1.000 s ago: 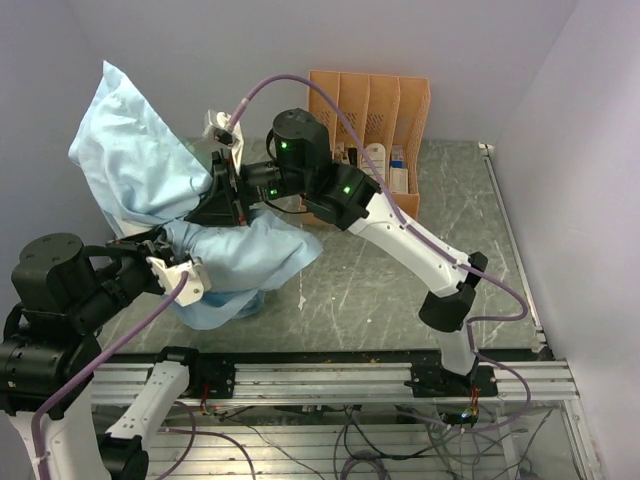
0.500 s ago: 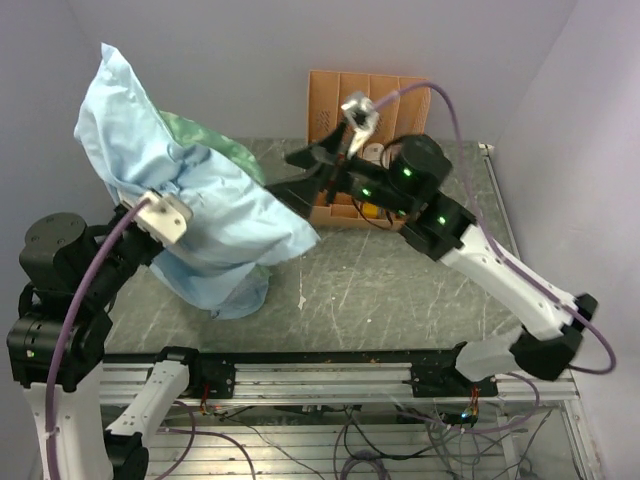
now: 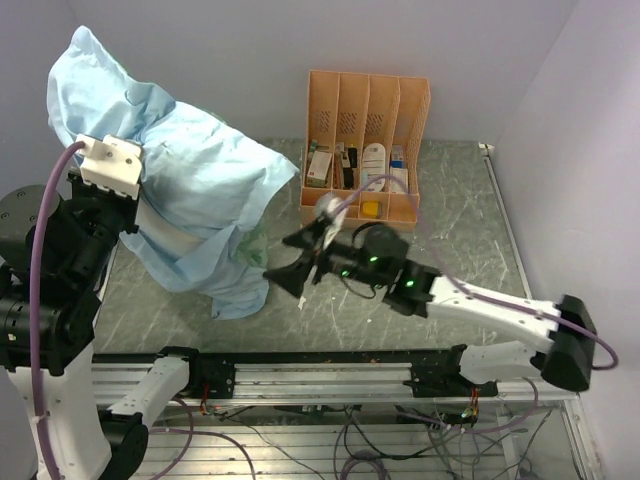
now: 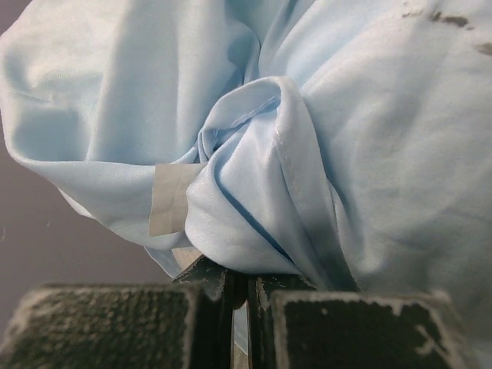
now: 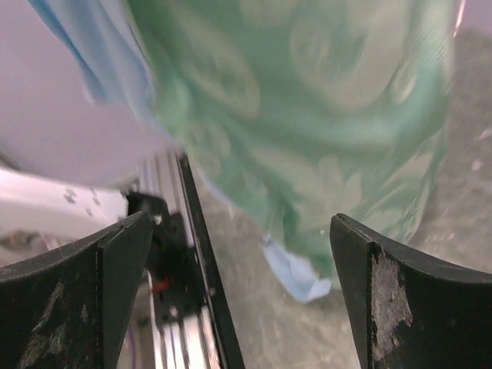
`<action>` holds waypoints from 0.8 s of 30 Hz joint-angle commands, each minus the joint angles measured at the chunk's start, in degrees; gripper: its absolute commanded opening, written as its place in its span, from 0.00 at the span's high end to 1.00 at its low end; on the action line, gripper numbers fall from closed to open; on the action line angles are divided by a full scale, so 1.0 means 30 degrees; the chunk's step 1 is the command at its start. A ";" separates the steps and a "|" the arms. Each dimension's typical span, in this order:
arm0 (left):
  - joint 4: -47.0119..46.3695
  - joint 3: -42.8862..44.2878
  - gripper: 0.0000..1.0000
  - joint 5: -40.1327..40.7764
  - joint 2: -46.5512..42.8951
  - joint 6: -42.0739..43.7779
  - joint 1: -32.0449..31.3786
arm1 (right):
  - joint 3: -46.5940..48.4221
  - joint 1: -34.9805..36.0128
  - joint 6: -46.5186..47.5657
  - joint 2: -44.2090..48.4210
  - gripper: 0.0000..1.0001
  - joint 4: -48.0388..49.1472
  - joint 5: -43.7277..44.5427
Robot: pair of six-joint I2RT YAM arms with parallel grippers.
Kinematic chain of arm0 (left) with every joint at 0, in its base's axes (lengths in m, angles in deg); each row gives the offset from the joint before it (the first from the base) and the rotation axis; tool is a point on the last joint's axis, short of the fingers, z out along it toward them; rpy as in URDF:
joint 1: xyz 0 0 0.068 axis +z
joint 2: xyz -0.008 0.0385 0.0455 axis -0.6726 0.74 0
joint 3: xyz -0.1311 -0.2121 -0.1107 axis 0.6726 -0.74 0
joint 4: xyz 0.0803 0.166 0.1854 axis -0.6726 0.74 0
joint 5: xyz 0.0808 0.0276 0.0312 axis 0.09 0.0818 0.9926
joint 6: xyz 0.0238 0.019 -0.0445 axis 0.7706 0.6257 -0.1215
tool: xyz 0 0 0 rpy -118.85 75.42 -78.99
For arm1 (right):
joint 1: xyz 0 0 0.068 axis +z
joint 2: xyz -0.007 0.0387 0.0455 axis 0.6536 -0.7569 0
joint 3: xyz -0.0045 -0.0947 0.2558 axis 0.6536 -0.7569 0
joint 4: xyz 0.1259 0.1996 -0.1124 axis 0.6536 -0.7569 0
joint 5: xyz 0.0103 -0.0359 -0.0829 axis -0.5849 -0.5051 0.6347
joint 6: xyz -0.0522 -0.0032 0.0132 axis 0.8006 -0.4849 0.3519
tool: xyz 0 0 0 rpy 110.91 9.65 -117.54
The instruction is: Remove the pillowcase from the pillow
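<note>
The pillowcase point(image 3: 205, 180) hangs as a big light-blue bundle over the table's left side. Its mint-green patterned face point(image 5: 307, 115) shows low down at its right. My left gripper point(image 4: 240, 280) is raised high and shut on a bunched blue fold point(image 4: 254, 200) of the pillowcase. The pillow is hidden inside the cloth. A pale strip point(image 3: 165, 240) shows between the folds, and I cannot tell what it is. My right gripper point(image 3: 283, 262) is well above the table, just right of the hanging cloth. It points at the cloth, open and empty point(image 5: 240, 223).
An orange file rack point(image 3: 368, 100) holding small items stands at the back centre. The metal rail point(image 3: 320, 375) runs along the near edge. Walls close in at the left, back and right. The pillowcase's lowest corner point(image 3: 235, 300) hangs down to the scratched tabletop.
My right gripper let go of the cloth, opened wide and swung from the back down to well above the table's front middle. My left arm lifted the pillowcase higher and to the left.
</note>
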 commanded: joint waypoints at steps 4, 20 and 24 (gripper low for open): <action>0.0122 0.1353 0.93 0.0973 -0.0151 0.0091 0.0125 | -0.1445 0.2201 0.2410 -0.5290 0.00 0.2991 0.0763; 0.2590 0.2247 0.93 -0.2924 -0.0376 0.0403 0.0125 | 0.5607 -0.1419 0.3425 -0.9085 1.00 0.2431 0.6337; 0.2382 0.2149 0.93 -0.3356 -0.0440 0.0424 0.0125 | 0.6693 -0.1696 0.4568 -0.8538 1.00 0.1600 0.7293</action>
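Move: The pillowcase's hanging green lower edge is about 9 cm to the right hand's left, 4 cm ahead and some 18 cm below its open fingers. The bulk of the pillow bundle stands about 22 cm left, 10 cm ahead and 5 cm higher; the organizer tray lies roughly 36 cm ahead, 16 cm right and 30 cm down. From the left hand, that green edge is about level forward, 14 cm right and 33 cm below. The pillowcase's hanging green edge is what the open right hand plunges for: about 20 cm down and 7 cm left, fingertips tipping down. The fingers shut and pinch the cloth, and as they close the hand swings forward some 15 cm, rising about 10 cm and turning clockwise. The left hand keeps its pinch on the bundle, easing back 3 cm. ##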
